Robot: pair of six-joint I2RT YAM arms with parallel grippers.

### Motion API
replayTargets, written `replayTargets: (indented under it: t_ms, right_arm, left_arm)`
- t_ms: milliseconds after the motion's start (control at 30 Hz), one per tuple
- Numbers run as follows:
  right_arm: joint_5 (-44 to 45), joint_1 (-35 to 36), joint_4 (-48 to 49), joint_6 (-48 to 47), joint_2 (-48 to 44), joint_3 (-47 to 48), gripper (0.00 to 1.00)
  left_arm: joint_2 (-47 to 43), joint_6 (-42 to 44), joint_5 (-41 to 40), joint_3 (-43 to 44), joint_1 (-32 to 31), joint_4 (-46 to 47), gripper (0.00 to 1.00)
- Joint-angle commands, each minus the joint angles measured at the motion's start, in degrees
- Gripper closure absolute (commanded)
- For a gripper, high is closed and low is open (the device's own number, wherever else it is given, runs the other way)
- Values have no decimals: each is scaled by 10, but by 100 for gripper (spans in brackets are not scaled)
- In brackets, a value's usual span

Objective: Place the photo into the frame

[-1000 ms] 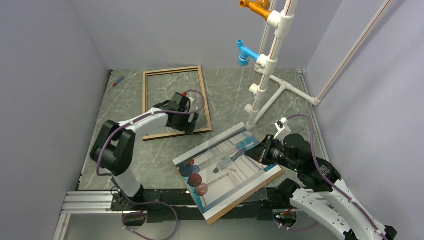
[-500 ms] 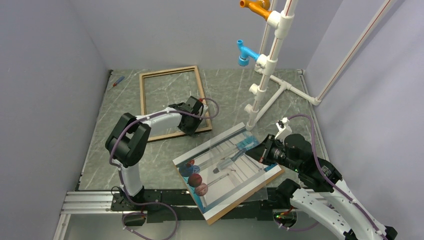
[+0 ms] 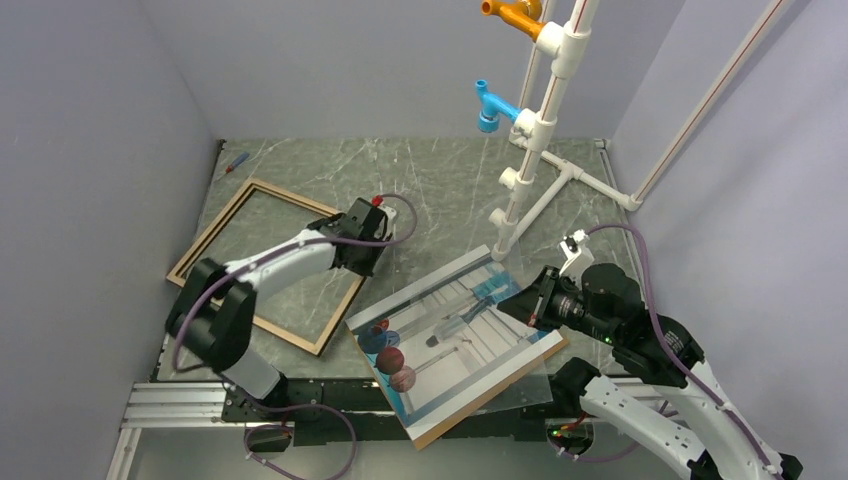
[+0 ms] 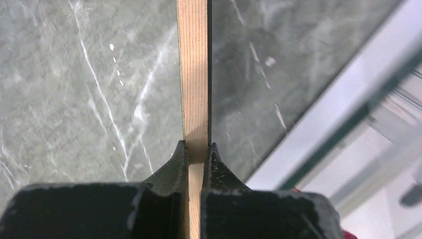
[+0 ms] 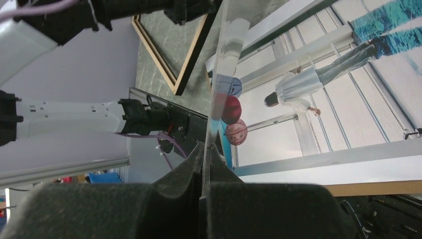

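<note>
The frame point(image 3: 210, 231), light wood, lies flat and skewed on the left of the table. My left gripper point(image 3: 362, 262) is shut on its right-hand rail near a corner. In the left wrist view the wooden rail point(image 4: 194, 89) runs straight out from between the closed fingertips of my left gripper point(image 4: 198, 147). The photo point(image 3: 470, 340), with red and blue spheres, lies face up on a brown backing board point(image 3: 480, 402) at the near edge. My right gripper point(image 3: 520, 303) is shut on a clear sheet point(image 5: 226, 45) held tilted over the photo point(image 5: 348, 114).
A white pipe stand point(image 3: 530, 130) with blue and orange fittings rises at the back right, its feet spread over the table. A small red and blue tool point(image 3: 236, 161) lies in the far left corner. Grey walls close in on both sides.
My left gripper has closed on the frame's rail. It then swung the frame round and toward the near left. The right gripper with its clear sheet has barely moved.
</note>
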Motion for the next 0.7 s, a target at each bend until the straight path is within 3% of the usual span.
replayTargets:
  t_ms: [0, 333, 667]
  right_arm:
    - [32, -2, 30, -12, -6, 54, 100]
    - [39, -2, 24, -10, -11, 78, 100]
    - [63, -2, -4, -15, -14, 89, 100]
  left_arm:
    - [-100, 3, 23, -44, -32, 23, 100]
    - [-168, -23, -31, -124, -180, 44, 100]
    - [-157, -26, -96, -140, -362, 82, 100]
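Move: The left hand, pinching the frame's right rail, has the middle of the photo on its backing board about 17 cm back towards the base, 14 cm to its right and 5 cm lower. The frame's middle is 16 cm straight left of this hand, and the pipe stand's foot 21 cm to its right and 2 cm farther out. The right hand holds the clear sheet high over the photo, whose middle is some 24 cm below and 3 cm to its left, neither ahead nor back. Keeping its pinch on the rail, the left hand lifts the frame a couple of centimetres, then lowers it again while drawing it about 15 cm back towards the base and half as far to the right, over the photo's left part and in under the clear sheet, turning it some 25 degrees clockwise. Meanwhile the right hand keeps the sheet pinched by its edge and eases it about 3 cm higher, clear of the photo. ##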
